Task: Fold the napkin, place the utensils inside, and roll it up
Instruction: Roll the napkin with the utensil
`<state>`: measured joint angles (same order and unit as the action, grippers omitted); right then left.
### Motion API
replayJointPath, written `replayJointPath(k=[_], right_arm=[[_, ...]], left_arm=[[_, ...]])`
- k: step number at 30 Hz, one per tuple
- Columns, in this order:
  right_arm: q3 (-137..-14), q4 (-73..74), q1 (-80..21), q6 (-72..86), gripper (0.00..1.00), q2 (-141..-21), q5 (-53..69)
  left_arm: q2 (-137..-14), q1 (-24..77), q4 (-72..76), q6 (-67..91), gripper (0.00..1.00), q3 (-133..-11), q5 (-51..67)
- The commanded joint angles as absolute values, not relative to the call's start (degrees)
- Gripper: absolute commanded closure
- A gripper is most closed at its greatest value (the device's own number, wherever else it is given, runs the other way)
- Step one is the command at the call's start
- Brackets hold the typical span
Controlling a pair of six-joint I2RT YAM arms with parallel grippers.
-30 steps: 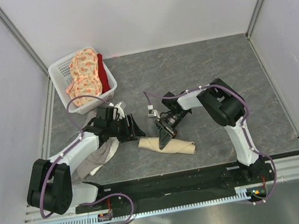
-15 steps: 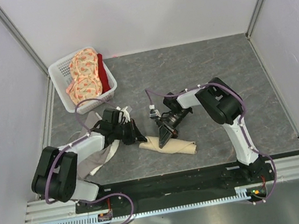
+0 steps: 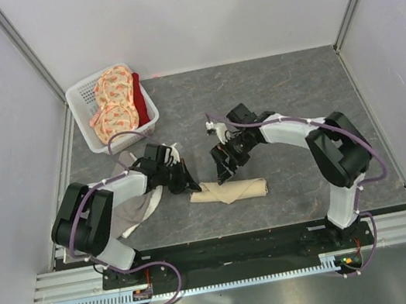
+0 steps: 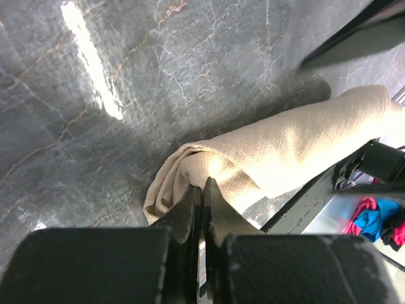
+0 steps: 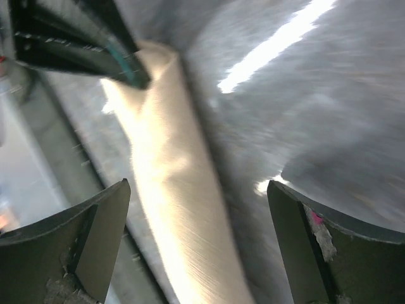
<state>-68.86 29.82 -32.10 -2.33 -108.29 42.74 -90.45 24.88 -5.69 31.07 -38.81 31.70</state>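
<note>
The beige napkin [image 3: 230,191] lies rolled into a tube on the grey table, roughly level across the top view. My left gripper [image 3: 191,185] is shut, its tips touching the folded left end of the napkin [image 4: 285,152]; I see no cloth between the left gripper's [image 4: 204,183] jaws. My right gripper [image 3: 225,172] hovers open just above the roll's middle. In its wrist view the right gripper [image 5: 197,185] straddles the napkin [image 5: 183,209] without touching it. The utensils are hidden; a teal streak [image 5: 126,63] at the roll's far end is too blurred to name.
A white basket [image 3: 84,102] at the back left holds an orange floral cloth [image 3: 116,104] and a red one [image 3: 140,100]. A grey-and-white cloth [image 3: 132,216] lies under my left arm. A black rail [image 3: 236,248] runs along the table's near edge.
My left gripper closed and slid to the roll's left end. My right gripper opened wide and lifted off the napkin as its arm swung out. The roll turned to lie more level.
</note>
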Motion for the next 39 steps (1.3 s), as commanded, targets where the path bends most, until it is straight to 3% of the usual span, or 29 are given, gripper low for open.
replayJointPath(k=[1,2,5,6,14,15,20,32,39], right_arm=[[-64.2,19.1,-31.7,-1.8,0.02,-99.2,27.4],[-62.2,17.9,-31.7,-0.6,0.02,-98.1,25.0],[-58.4,13.8,-31.7,2.4,0.02,-94.1,20.8],[-57.3,11.4,-31.7,3.2,0.02,-91.9,19.6],[-46.4,3.4,-30.7,8.7,0.02,-79.0,9.3],[-45.6,2.9,-30.5,9.3,0.02,-76.8,8.1],[-40.8,2.5,-28.5,11.0,0.02,-70.1,2.5],[-27.9,0.5,-27.4,12.1,0.02,-41.7,-15.9],[-25.9,2.3,-27.4,11.9,0.02,-38.5,-17.1]], left_arm=[[-91.9,25.0,-7.5,31.3,0.95,-40.8,30.4],[-91.8,25.0,-7.6,31.4,0.92,-40.9,30.3],[-89.8,25.0,-7.9,31.6,0.68,-41.0,29.0],[-89.2,25.0,-8.3,31.4,0.55,-41.1,28.4],[-81.2,22.9,-14.5,30.1,0.19,-42.6,21.7],[-80.4,22.2,-14.9,29.8,0.11,-42.9,21.2],[-74.1,20.4,-18.9,27.2,0.06,-43.3,17.2],[-51.9,18.4,-21.0,17.9,0.0,-47.8,7.9],[-49.7,18.4,-20.9,17.1,0.0,-46.1,4.5]])
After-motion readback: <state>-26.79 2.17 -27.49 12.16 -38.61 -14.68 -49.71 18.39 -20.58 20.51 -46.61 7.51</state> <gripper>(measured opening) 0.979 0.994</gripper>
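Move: The rolled napkin's left end is under the left hand's shut fingers; the roll's middle lies about 8 cm to that hand's right, 2 cm back and 1 cm lower. The grey cloth is some 21 cm to the left hand's left, level with it, and the white basket roughly 22 cm left and 30 cm ahead. From the open right hand, the roll's middle is about 4 cm back, straight across sideways, and 3 cm below. The rolled napkin is let go at its left end: the left fingers open wide, then that hand climbs about 20 cm, also going left and a little forward as its fingers swing from pointing right and down towards forward. The right hand, already clear and wide open, retreats some 19 cm right and 14 cm up, turning clockwise until its fingers point forward, nearly level. ##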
